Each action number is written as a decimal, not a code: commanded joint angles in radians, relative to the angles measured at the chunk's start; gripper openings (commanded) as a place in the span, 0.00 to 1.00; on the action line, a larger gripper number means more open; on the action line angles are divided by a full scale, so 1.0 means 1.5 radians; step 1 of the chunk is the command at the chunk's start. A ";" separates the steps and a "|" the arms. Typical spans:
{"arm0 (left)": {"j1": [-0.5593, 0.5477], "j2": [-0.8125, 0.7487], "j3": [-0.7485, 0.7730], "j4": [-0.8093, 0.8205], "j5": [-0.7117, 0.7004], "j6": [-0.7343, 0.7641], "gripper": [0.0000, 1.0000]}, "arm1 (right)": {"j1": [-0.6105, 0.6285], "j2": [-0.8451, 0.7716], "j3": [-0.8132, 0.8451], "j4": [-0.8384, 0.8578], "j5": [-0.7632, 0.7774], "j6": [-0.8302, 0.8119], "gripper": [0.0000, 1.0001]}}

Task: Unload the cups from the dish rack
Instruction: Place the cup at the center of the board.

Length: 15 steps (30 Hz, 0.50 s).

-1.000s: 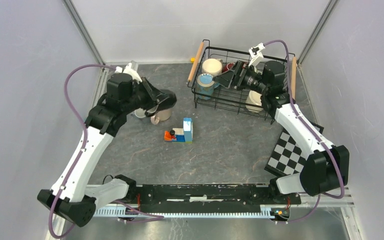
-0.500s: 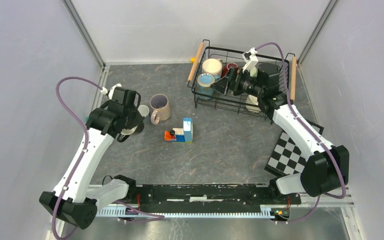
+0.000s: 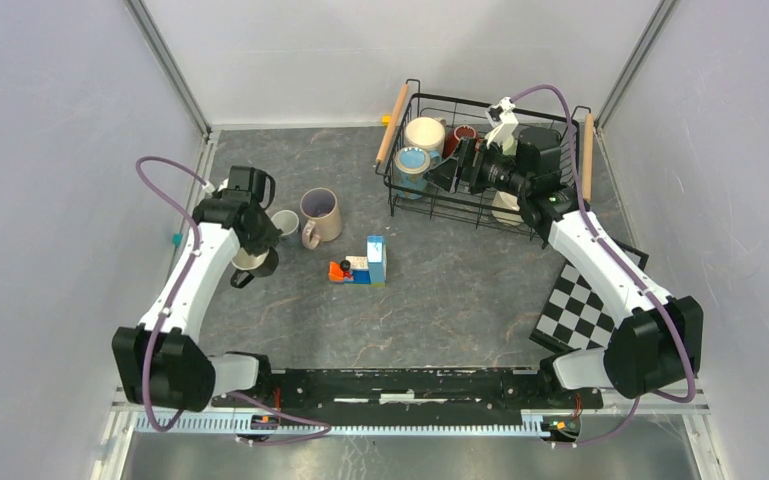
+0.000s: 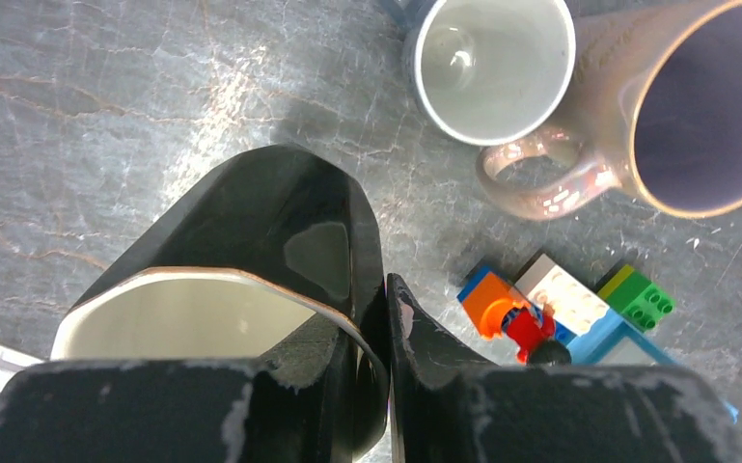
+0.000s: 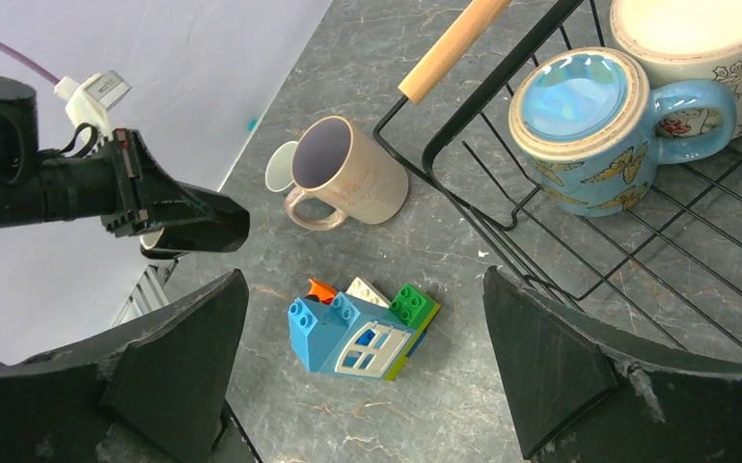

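Note:
The black wire dish rack (image 3: 408, 200) stands at the back right, two wooden handles (image 5: 453, 43) showing. Inside it are a blue cup (image 3: 412, 163) (image 5: 589, 116), a cream cup (image 3: 426, 133) (image 5: 695, 39) and a dark red cup (image 3: 463, 133). A pale cup (image 3: 505, 208) shows under the right arm. My right gripper (image 3: 447, 166) (image 5: 362, 357) hangs open over the rack beside the blue cup. On the table at the left stand a pink-beige cup (image 3: 320, 213) (image 4: 675, 106) and a small grey cup (image 3: 285, 222) (image 4: 492, 63). My left gripper (image 3: 251, 245) (image 4: 383, 318) is shut on the rim of a black cup (image 3: 250, 263) (image 4: 251, 222), one finger inside it.
A blue-and-orange toy block cluster (image 3: 365, 265) (image 5: 362, 333) (image 4: 569, 318) lies mid-table, right of the black cup. A checkerboard card (image 3: 572, 310) lies at the right by the right arm. Enclosure walls close the back and both sides.
My left gripper has swung from beside the pink-beige cup to the left and nearer, carrying the black cup. My right gripper has barely moved over the rack, still open.

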<state>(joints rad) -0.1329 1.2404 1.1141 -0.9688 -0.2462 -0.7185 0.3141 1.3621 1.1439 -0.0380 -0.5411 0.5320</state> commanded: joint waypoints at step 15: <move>0.084 0.154 0.018 0.126 0.047 0.052 0.02 | 0.004 -0.014 0.025 -0.011 -0.003 -0.035 0.98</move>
<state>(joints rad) -0.0158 1.4452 1.1130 -0.8356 -0.1776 -0.6949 0.3141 1.3617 1.1439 -0.0700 -0.5411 0.5049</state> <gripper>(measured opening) 0.208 0.982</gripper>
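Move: The left hand already holds the dark cup by its wall; the bare patch of table it is being taken to lies about 2 cm ahead, 5 cm left and 15 cm below. The small white cup stands some 9 cm ahead and 2 cm right, the pink mug about 9 cm ahead and 10 cm right, and the toy bricks level with the hand, 17 cm right, all 11 to 13 cm below. From the right hand that patch is roughly 40 cm left, 8 cm back and 29 cm below. The left hand lowers the dark cup about 4.5 cm while carrying it some 3.5 cm forward and 2 cm left, down towards the bare table beside the small white cup, quick at first and then slowing. Its fingers keep their pinch on the cup's wall, mouth still tilted up, and the wrist turns only slightly, some 5 degrees. ##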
